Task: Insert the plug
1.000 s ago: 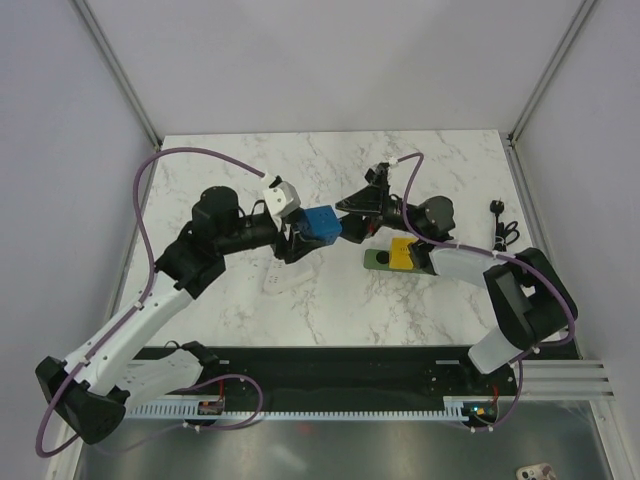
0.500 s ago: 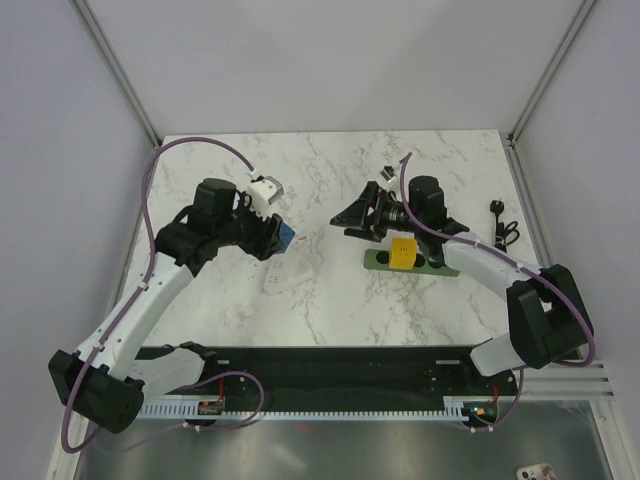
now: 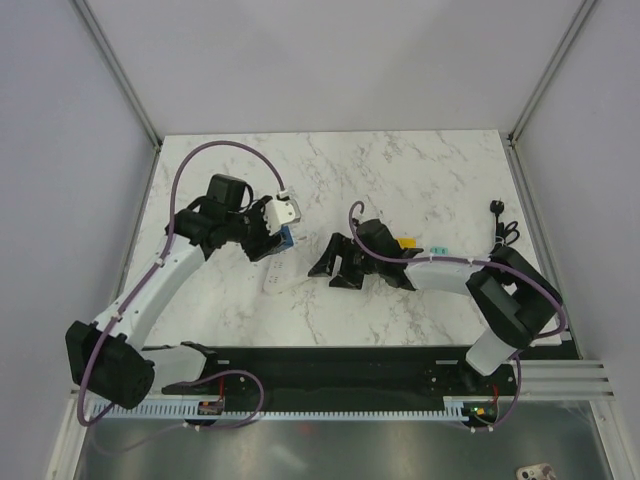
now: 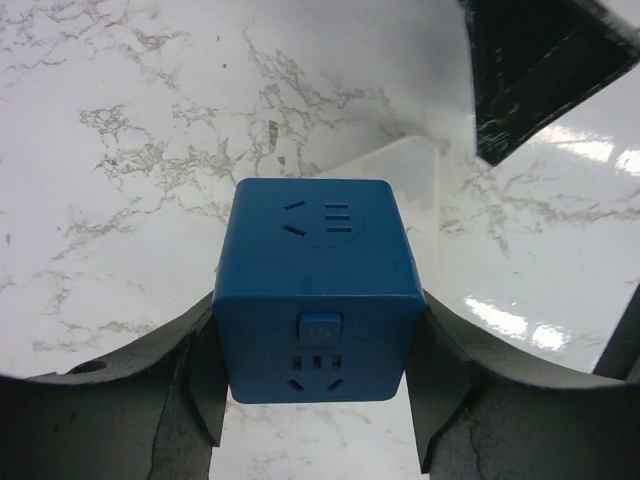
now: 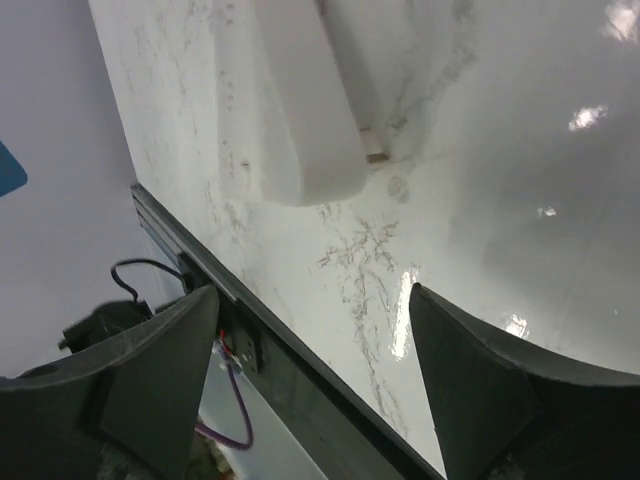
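Observation:
The yellow plug shows only as a small corner behind my right forearm. The dark green socket strip under it is hidden by that arm. My left gripper is shut on a blue cube, held above the marble left of centre; the left wrist view shows the cube's socket faces and button between the fingers. My right gripper is open and empty, low over the table, pointing left, to the left of the yellow plug. In the right wrist view its jaws stand wide apart with bare marble between them.
A white oblong block lies on the marble below the left gripper and also shows in the right wrist view. A black plug with a thin cord lies at the right edge. A black rail runs along the table's near edge.
The left arm has drawn back to the left with the blue cube. The right arm has swung down and left off the strip, and now covers most of the yellow plug.

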Robot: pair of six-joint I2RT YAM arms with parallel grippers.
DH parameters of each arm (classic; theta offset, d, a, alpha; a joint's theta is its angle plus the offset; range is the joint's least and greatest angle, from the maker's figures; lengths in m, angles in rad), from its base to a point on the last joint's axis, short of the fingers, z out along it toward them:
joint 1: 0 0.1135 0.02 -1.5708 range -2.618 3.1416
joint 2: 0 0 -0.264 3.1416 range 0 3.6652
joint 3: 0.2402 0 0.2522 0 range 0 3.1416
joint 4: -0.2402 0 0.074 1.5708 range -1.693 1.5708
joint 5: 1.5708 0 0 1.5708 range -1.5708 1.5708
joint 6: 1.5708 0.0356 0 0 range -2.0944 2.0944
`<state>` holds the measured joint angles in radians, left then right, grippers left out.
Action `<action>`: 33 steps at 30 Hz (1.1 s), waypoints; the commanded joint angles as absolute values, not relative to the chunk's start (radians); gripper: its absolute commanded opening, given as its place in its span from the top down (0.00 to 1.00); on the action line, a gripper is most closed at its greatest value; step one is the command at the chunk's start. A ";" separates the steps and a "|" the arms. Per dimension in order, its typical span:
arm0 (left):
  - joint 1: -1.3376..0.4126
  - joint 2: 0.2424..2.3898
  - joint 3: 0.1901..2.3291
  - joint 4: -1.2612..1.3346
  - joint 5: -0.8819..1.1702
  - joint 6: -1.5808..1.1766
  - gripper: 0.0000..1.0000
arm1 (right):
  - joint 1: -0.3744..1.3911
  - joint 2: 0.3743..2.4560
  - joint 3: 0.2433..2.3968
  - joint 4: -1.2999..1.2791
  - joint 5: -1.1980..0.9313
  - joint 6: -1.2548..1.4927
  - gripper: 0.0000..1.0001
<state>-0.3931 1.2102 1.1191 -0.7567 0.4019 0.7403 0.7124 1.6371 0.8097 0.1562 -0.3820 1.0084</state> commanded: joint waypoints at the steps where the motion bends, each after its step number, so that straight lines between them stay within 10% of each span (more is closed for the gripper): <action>1: -0.324 1.255 1.137 -0.700 0.490 1.005 0.98 | 0.741 1.611 0.700 0.424 -0.215 1.306 0.15; 21: -0.244 1.394 1.184 -0.632 0.459 0.831 0.98 | 0.986 1.960 0.672 0.785 0.176 1.621 0.22; 33: -0.233 1.361 1.166 -0.634 0.500 0.787 0.98 | 0.824 1.948 0.724 0.721 -0.096 1.330 0.68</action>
<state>-0.2371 1.3922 1.1755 -0.6754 0.4732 0.8211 0.8719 1.9545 0.7044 0.8261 -0.0124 1.4788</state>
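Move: The white socket block's middle is roughly 10 cm to the right gripper's left, some 4 cm ahead and 5 cm lower. The blue cube, held in the left gripper, is about 12 cm to the right gripper's left, 5 cm ahead and 9 cm higher; the yellow cube stands about 22 cm to its right and 7 cm ahead. From the left gripper the white block is some 14 cm below, 2 cm to the right and 1 cm back. Sink the open right gripper about 4 cm, easing back slightly, then sweep it left about 7 cm to the white socket block, turning some 25 degrees clockwise. Come forward about 5 cm with a slight return to the right while closing the fingers to pinch its near end. Meanwhile take the left gripper, still holding the blue cube, about 6 cm forward and a little left, clear of the block. ##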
